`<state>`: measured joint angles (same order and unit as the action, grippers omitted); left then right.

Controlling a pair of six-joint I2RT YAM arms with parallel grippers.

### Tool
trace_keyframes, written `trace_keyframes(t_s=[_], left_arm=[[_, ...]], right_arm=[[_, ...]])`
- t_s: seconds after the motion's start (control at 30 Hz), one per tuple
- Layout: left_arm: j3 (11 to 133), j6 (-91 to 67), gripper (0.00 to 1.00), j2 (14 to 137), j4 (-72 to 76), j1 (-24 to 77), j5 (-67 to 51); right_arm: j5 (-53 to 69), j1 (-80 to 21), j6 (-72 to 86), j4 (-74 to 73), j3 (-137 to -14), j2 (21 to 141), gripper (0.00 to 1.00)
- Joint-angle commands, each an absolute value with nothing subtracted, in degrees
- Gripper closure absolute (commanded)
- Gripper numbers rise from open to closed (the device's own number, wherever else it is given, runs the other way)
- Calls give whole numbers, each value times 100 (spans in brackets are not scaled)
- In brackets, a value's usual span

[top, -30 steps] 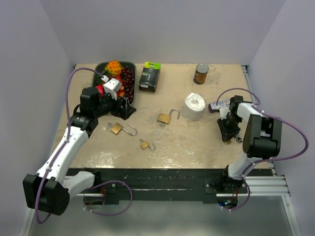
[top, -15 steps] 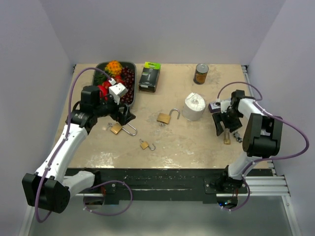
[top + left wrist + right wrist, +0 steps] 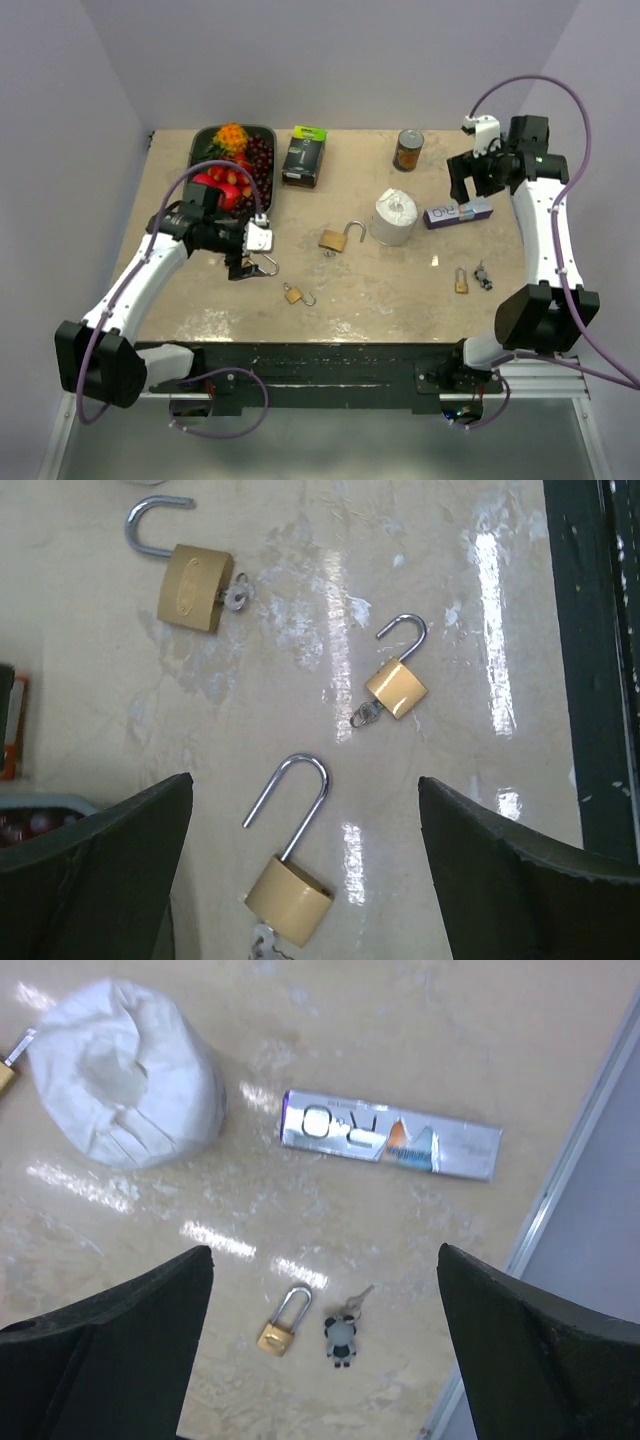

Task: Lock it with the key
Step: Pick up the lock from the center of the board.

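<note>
A brass padlock [image 3: 290,895] with its shackle swung open and a key [image 3: 262,942] in its base lies between the fingers of my open left gripper [image 3: 305,780] [image 3: 243,262], which hovers over it without touching. Two more open padlocks lie further out, a large one [image 3: 195,585] [image 3: 333,240] and a small one [image 3: 397,685] [image 3: 293,294], each with a key in it. On the right, a small padlock [image 3: 280,1330] [image 3: 461,282] with its shackle down lies beside a key on a panda fob [image 3: 343,1335]. My right gripper [image 3: 325,1250] [image 3: 468,185] hangs open and empty, high above them.
A toilet roll [image 3: 395,217] and a purple and silver box [image 3: 458,212] sit right of centre. At the back stand a can [image 3: 408,150], a black and green box [image 3: 303,155] and a dark tray [image 3: 268,190] of fruit. The table's front edge [image 3: 600,680] runs some way from the left gripper.
My right gripper has opened and risen from the table to the back right, leaving the small padlock and fob key lying there. My left gripper has swung forward over the left padlock.
</note>
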<state>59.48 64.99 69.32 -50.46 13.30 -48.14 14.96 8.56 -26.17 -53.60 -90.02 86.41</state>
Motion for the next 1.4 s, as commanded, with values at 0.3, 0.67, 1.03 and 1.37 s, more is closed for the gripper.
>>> trace_keyframes(t_s=[0.3,0.67,1.03,1.37], left_arm=[[6521,9650,9,8928,-5880,3137,-3358],[6583,9729,19,9957,-5291,3744,-2725],[6399,9686,32,10301,-4975,3832,-2891],[6152,9510,58,10257,-4808,3850,-3102]], right_arm=[[2864,826,-1793,-4877,-9659,8358,1],[2821,826,-1274,-5133,-9123,8297,1],[2901,826,-1222,-5142,-9070,8288,2],[3059,826,-1327,-5168,-9070,8306,2]])
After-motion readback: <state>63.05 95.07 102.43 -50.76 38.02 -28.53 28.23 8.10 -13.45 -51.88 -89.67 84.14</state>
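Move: The small lock lies almost under the left hand, roughly 17 cm below it, about 6 cm to its right and 3 cm nearer the base. The long-shackled lock lies some 5 cm ahead and 4 cm left of that hand, and the large lock about 11 cm ahead and 17 cm right, both at table height. From the right hand, the small lock is some 35 cm left, 16 cm back and 23 cm down. The left fingers come down on either side of the small lock's brass body and close to about half open, seeming to pinch it by the end. To get there the hand sinks about 16 cm while swinging right and a little back, turning clockwise some 40 degrees and tipping to point more steeply down. The empty right hand rises, then dips partway back as it drifts about 5 cm left, its left side rolling up, fingers wide. ##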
